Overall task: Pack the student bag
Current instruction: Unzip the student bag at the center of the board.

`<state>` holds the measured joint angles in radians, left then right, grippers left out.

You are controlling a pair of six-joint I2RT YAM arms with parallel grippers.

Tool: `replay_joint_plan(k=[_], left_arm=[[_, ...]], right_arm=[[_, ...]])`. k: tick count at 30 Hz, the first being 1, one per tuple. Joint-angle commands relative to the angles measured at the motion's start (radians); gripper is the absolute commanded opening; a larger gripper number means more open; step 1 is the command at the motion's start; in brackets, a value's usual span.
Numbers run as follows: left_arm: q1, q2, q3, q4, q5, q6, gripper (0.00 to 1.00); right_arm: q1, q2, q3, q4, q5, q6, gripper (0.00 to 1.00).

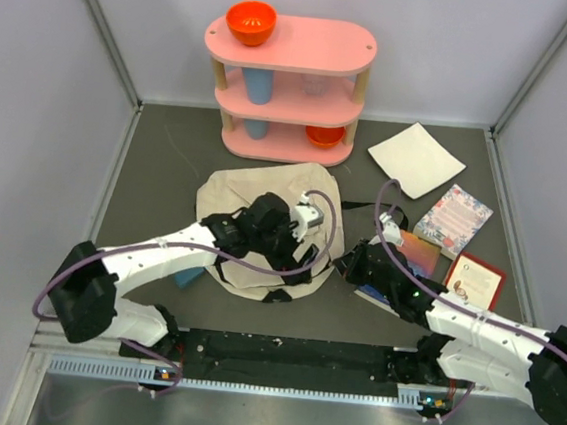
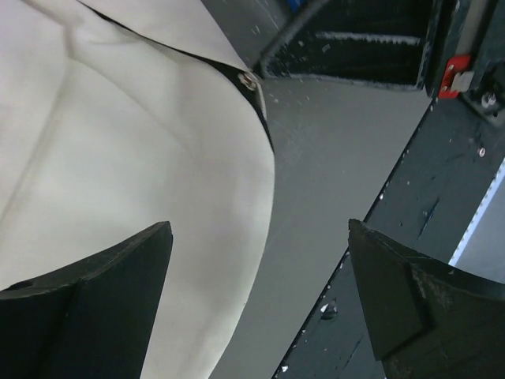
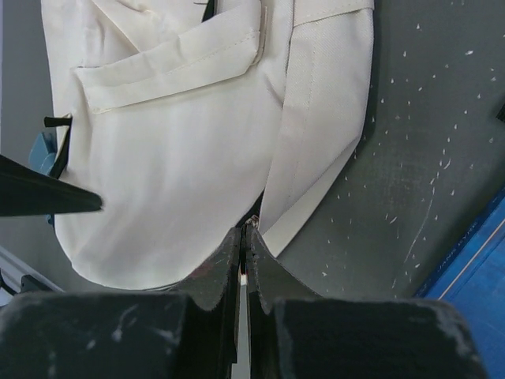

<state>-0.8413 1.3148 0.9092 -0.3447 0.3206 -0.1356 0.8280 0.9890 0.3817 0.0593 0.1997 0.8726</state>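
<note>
The student bag [image 1: 255, 195], a cream fabric backpack, lies flat in the middle of the table. Its black straps [image 1: 278, 294] poke out at the near edge. My left gripper [image 1: 288, 251] hovers over the bag's near right part. In the left wrist view the left gripper [image 2: 260, 225] stands wide open with nothing between its fingers, above the bag's edge [image 2: 142, 158] and the grey table. My right gripper [image 1: 347, 264] sits at the bag's right edge. In the right wrist view the right gripper [image 3: 243, 230] is shut, its tips on the small metal zipper pull [image 3: 252, 220] in the dark zipper gap.
A pink shelf [image 1: 292, 45] stands at the back with an orange bowl [image 1: 251, 22] on top and blue cups inside. A white square sheet [image 1: 416, 160], a floral book [image 1: 454, 219] and a red-framed book [image 1: 475, 279] lie to the right. A blue object [image 1: 189, 276] lies by the bag's left.
</note>
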Motion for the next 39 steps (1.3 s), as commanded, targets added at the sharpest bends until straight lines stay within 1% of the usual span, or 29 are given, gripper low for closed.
replay_joint_plan(k=[1,5,6,8,9,10,12,13,15,16,19,20,21,25,29,30,32,35,39], left_arm=[[-0.050,0.061,0.062,0.035,0.041,0.047,0.96],[-0.077,0.115,0.057,0.059,0.008,0.028,0.87],[-0.079,0.132,0.060,0.058,0.003,0.025,0.82],[-0.081,0.147,0.069,0.052,-0.015,0.013,0.75],[-0.079,0.161,0.077,0.043,-0.028,0.008,0.69],[-0.079,0.164,0.077,0.042,-0.041,0.002,0.61],[-0.079,0.176,0.082,0.042,-0.080,-0.009,0.58],[-0.079,0.179,0.082,0.042,-0.092,-0.015,0.45],[-0.079,0.173,0.083,0.036,-0.130,-0.018,0.35],[-0.079,0.170,0.082,0.038,-0.144,-0.022,0.24],[-0.079,0.175,0.083,0.026,-0.175,-0.009,0.12],[-0.079,0.175,0.086,0.021,-0.184,-0.006,0.03],[-0.079,0.176,0.088,0.015,-0.208,-0.006,0.00],[-0.079,0.163,0.085,0.004,-0.192,-0.007,0.00],[-0.079,0.091,0.037,0.013,-0.160,-0.018,0.00],[-0.079,0.052,0.027,0.018,-0.149,-0.018,0.00],[-0.079,0.002,-0.002,0.018,-0.114,-0.010,0.00],[-0.079,-0.064,-0.042,0.019,-0.098,-0.012,0.00],[-0.081,-0.101,-0.073,0.023,-0.098,-0.004,0.00]], right_arm=[[-0.009,-0.036,0.028,0.025,0.006,-0.007,0.00],[-0.010,-0.049,0.028,0.019,0.006,-0.004,0.00],[-0.010,-0.053,0.028,0.019,0.006,-0.006,0.00],[-0.009,-0.056,0.025,0.014,0.007,-0.006,0.00],[-0.009,-0.059,0.025,0.014,0.006,-0.004,0.00],[-0.009,-0.062,0.025,0.013,0.006,-0.004,0.00],[-0.009,-0.075,0.020,0.007,0.006,-0.007,0.00],[-0.010,-0.076,0.019,0.007,0.009,-0.004,0.00],[-0.010,-0.081,0.016,-0.003,0.013,-0.003,0.00],[-0.009,-0.084,0.016,-0.004,0.014,-0.001,0.00],[-0.009,-0.095,0.005,-0.001,0.015,0.002,0.00],[-0.010,-0.095,0.003,-0.001,0.015,0.003,0.00],[-0.009,-0.096,0.003,-0.006,0.015,0.003,0.00],[-0.009,-0.093,0.005,-0.012,0.032,0.011,0.00],[-0.013,-0.047,0.031,-0.013,0.078,0.022,0.00],[-0.018,-0.036,0.037,-0.012,0.086,0.022,0.00],[-0.029,-0.015,0.054,0.025,0.086,0.008,0.00],[-0.044,0.034,0.089,0.060,0.072,-0.012,0.00],[-0.079,0.097,0.128,0.111,0.043,-0.027,0.00]])
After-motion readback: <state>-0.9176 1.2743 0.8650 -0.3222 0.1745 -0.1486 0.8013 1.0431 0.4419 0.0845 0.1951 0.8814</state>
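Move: The bag's slack front edge, just behind the zipper pull, lies nearly below my open left hand, about 5 cm down and 1 cm to the right. From that hand the pull is roughly 6 cm to the right, 2 cm ahead and 5 cm lower; the black tab is some 5 cm back, 4 cm left and 10 cm down. My right hand holds the pull; the middle of the bag's right side lies about 10 cm ahead, 1 cm left and 4 cm below. I sink my left hand about 5 cm, drawing back a little and then coming forward again, shut my fingers from wide open on the bag's front edge beside the zipper, and lift that pinched edge some 4 cm. My right hand keeps its shut grip at the pull, eases up slightly, then starts forward about 2 cm along the zipper, away from my left hand. ##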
